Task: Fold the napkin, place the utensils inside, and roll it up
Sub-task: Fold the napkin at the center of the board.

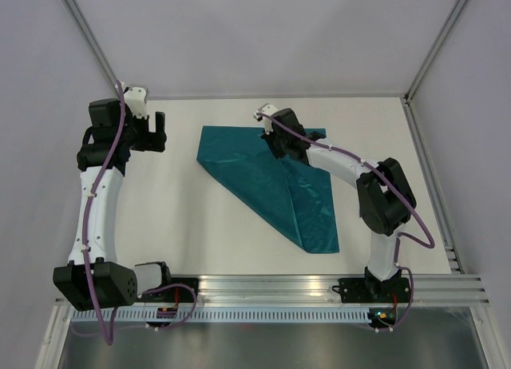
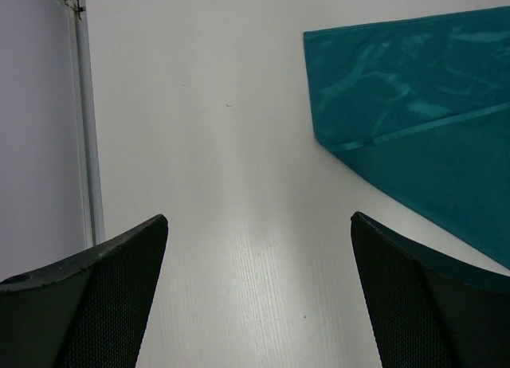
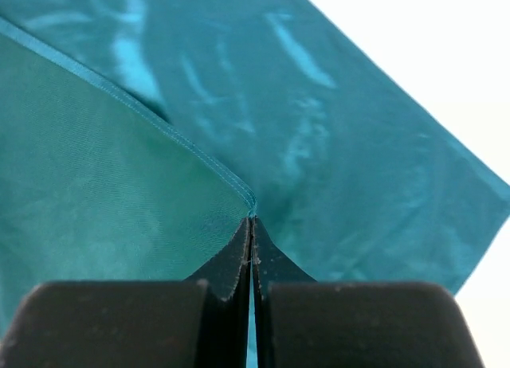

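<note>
The teal napkin [image 1: 263,177] lies on the white table, one part turned over diagonally so it forms a long triangle pointing at the near right. My right gripper [image 1: 277,142] is at its far edge, shut on a hemmed corner of the napkin [image 3: 335,129]. In the right wrist view the hem runs straight into the closed tips of the right gripper [image 3: 252,219]. My left gripper [image 1: 160,132] hovers left of the cloth, open and empty. In its own view the left gripper [image 2: 259,217] frames bare table, with the napkin [image 2: 414,89] off to the upper right. The utensils are out of view.
The white table [image 1: 200,225] is bounded by a metal rail [image 1: 319,293] at the near edge and by grey walls with frame posts [image 1: 96,45] at the back corners. A wall edge strip [image 2: 86,145] stands left of the left gripper.
</note>
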Robot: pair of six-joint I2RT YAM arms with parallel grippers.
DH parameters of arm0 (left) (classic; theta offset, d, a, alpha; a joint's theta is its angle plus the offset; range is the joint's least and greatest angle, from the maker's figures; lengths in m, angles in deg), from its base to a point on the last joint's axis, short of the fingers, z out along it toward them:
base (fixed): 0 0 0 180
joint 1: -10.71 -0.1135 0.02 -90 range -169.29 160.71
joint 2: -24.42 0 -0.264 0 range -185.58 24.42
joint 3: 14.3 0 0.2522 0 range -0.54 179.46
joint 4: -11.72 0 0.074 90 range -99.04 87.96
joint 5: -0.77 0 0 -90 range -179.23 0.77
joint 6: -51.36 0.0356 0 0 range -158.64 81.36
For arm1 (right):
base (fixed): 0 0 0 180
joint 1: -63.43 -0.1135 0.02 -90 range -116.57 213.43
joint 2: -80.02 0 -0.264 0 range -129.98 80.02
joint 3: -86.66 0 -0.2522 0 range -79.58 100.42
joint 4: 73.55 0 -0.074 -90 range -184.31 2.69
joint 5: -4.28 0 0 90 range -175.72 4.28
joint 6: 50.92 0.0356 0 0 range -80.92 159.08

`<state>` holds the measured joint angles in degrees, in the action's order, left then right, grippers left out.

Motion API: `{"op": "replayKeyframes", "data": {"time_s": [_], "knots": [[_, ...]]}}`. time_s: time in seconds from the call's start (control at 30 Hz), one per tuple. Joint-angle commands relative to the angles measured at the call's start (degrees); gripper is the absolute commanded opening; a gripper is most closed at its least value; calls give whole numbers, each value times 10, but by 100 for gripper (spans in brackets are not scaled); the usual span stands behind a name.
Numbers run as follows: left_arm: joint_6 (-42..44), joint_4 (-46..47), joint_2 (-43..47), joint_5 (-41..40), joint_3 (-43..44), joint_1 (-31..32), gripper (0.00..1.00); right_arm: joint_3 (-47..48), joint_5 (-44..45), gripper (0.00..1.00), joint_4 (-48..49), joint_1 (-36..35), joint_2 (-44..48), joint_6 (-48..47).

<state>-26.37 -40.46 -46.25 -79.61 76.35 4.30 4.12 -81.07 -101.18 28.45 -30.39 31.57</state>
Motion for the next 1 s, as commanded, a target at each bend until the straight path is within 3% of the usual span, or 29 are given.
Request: {"op": "replayKeyframes", "data": {"time_s": [0.0, 0.97], "knots": [[-16, 21, -1, 13, -2, -3, 99, 4, 8, 0, 25, 20, -4, -13], [-18, 23, -12, 20, -2, -3, 98, 56, -12, 0, 35, 168, -47, 3]]}}
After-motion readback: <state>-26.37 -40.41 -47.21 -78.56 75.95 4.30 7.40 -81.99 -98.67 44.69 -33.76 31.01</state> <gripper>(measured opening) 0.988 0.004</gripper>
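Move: The napkin's far right corner, towards which the pinched corner is being carried, lies about 17 cm to the right hand's right and 13 cm ahead, some 8 cm below. Its far left corner is roughly 28 cm left and 13 cm ahead of the hand. The knife rests beyond the right edge, about 26 cm right and 11 cm back. From the left hand, the far right corner is about 55 cm right, 18 cm ahead and well below. The napkin's lifted corner, still pinched in the right hand's shut fingers, is drawn diagonally about 15 cm across the cloth, more to the right than forward, towards the far right corner. The hand dips some 2 cm midway and rises again while swinging about 15 degrees clockwise. ##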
